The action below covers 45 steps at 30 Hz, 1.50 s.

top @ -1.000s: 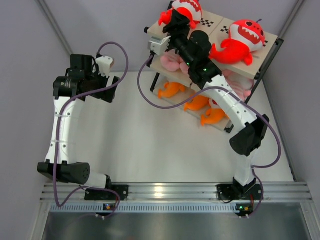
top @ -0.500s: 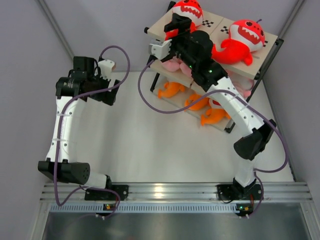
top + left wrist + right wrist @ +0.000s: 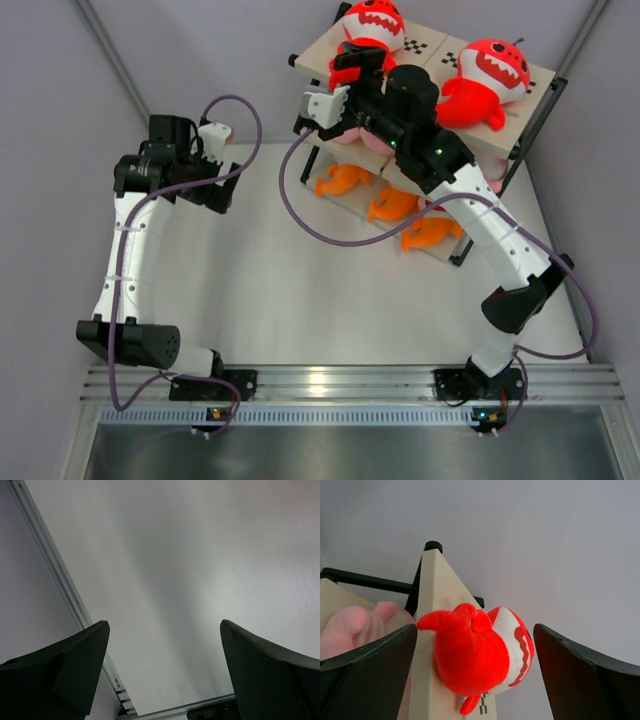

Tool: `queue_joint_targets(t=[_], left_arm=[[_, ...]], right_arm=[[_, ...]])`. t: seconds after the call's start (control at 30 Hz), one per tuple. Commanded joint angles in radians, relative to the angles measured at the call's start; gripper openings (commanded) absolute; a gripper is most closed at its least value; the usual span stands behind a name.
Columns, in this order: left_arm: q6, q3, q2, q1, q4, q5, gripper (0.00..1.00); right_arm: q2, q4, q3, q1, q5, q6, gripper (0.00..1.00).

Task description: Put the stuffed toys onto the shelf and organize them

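Observation:
The shelf [image 3: 322,52] stands at the back right. Two red sharks lie on its top boards, one on the left [image 3: 378,18] and one on the right [image 3: 488,72]. Pink plushies [image 3: 345,132] lie on the middle tier, and orange sharks [image 3: 340,180] on the bottom tier. My right gripper [image 3: 352,66] is open at the left red shark [image 3: 480,660]. That shark rests on the top board [image 3: 432,595] between my spread fingers, with hardly any gap on either side. My left gripper [image 3: 216,188] is open and empty over the table at the left.
A pink plushie [image 3: 357,625] shows beside the shelf's black frame bar [image 3: 370,581] in the right wrist view. Grey walls enclose the table on the left, back and right. A metal rail [image 3: 75,605] runs along the table's edge.
My right arm has swung its elbow to the right and the gripper has shifted slightly toward the near edge of the top board. The left red shark stays on the board. The left arm barely moved.

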Motion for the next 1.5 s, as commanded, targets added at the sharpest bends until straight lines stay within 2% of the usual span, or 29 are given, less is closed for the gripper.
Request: queue_joint_targets(t=[0.0, 0.1, 0.13, 0.2, 0.27, 0.3, 0.37, 0.4, 0.5, 0.6, 0.67, 0.9, 0.93, 1.0, 1.1, 1.23, 1.47], left_arm=[[0.007, -0.011, -0.027, -0.002, 0.0, 0.006, 0.98], [0.005, -0.021, -0.022, -0.002, -0.002, 0.015, 0.98], [0.007, -0.024, -0.022, -0.002, -0.002, 0.02, 0.98], [0.004, -0.026, -0.022, 0.0, -0.002, 0.026, 0.98], [0.005, -0.031, -0.022, -0.002, -0.002, 0.035, 0.98], [0.004, -0.032, -0.022, -0.002, -0.002, 0.037, 0.98], [0.007, -0.035, -0.025, -0.002, -0.002, 0.043, 0.98], [0.007, -0.037, -0.025, -0.003, -0.002, 0.046, 0.98], [0.009, -0.046, -0.031, -0.002, -0.002, 0.048, 0.98], [0.01, -0.05, -0.031, -0.003, -0.002, 0.055, 0.98], [0.012, -0.054, -0.034, -0.003, -0.002, 0.063, 0.98], [0.01, -0.092, -0.047, -0.003, -0.002, 0.107, 0.98], [0.009, -0.098, -0.048, -0.003, -0.002, 0.106, 0.98], [0.007, -0.116, -0.053, -0.003, 0.0, 0.101, 0.98], [0.01, -0.13, -0.06, -0.003, 0.0, 0.106, 0.98], [0.015, -0.13, -0.068, -0.003, 0.0, 0.109, 0.98], [0.016, -0.132, -0.062, -0.003, 0.002, 0.097, 0.98]], right_arm=[[-0.135, 0.045, -0.034, 0.055, -0.028, 0.095, 0.99], [-0.215, 0.09, -0.061, 0.157, 0.023, 0.207, 0.99], [-0.234, 0.101, -0.061, 0.206, 0.09, 0.248, 0.99], [-0.286, 0.113, -0.067, 0.238, 0.164, 0.4, 0.99], [-0.324, 0.141, -0.096, 0.247, 0.293, 0.55, 0.99], [-0.37, 0.174, -0.155, 0.246, 0.411, 0.58, 0.99], [-0.412, 0.184, -0.209, 0.246, 0.518, 0.659, 0.98], [-0.453, 0.187, -0.25, 0.244, 0.632, 0.689, 0.97], [-0.54, 0.142, -0.323, 0.234, 0.757, 0.81, 0.96], [-0.633, 0.06, -0.396, 0.139, 0.683, 0.991, 0.91], [-0.66, -0.008, -0.41, 0.025, 0.641, 1.083, 0.88], [-0.547, -0.212, -0.279, -0.208, 0.473, 1.229, 0.87], [-0.523, -0.233, -0.254, -0.278, 0.433, 1.276, 0.85], [-0.473, -0.238, -0.206, -0.398, 0.321, 1.342, 0.82], [-0.453, -0.165, -0.215, -0.505, 0.189, 1.396, 0.8], [-0.398, -0.152, -0.174, -0.587, 0.086, 1.44, 0.79], [-0.355, -0.117, -0.166, -0.622, 0.095, 1.447, 0.78]])
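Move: The right hand, open and just off the left red shark, has the right red shark some 25 cm to its right, 2 cm ahead and 2 cm lower on the shelf's top board. The left shark sits about 7 cm ahead and 3 cm to the right; the leftmost pink toy is on the board some 20 cm below, 5 cm back, straight under sideways. From the left hand, the right shark lies roughly 14 cm ahead, 47 cm right and 18 cm up. Right hand backs off 15 cm, sweeps nearly 30 right, rolling level, then forward to the right shark, fingers narrowing. ##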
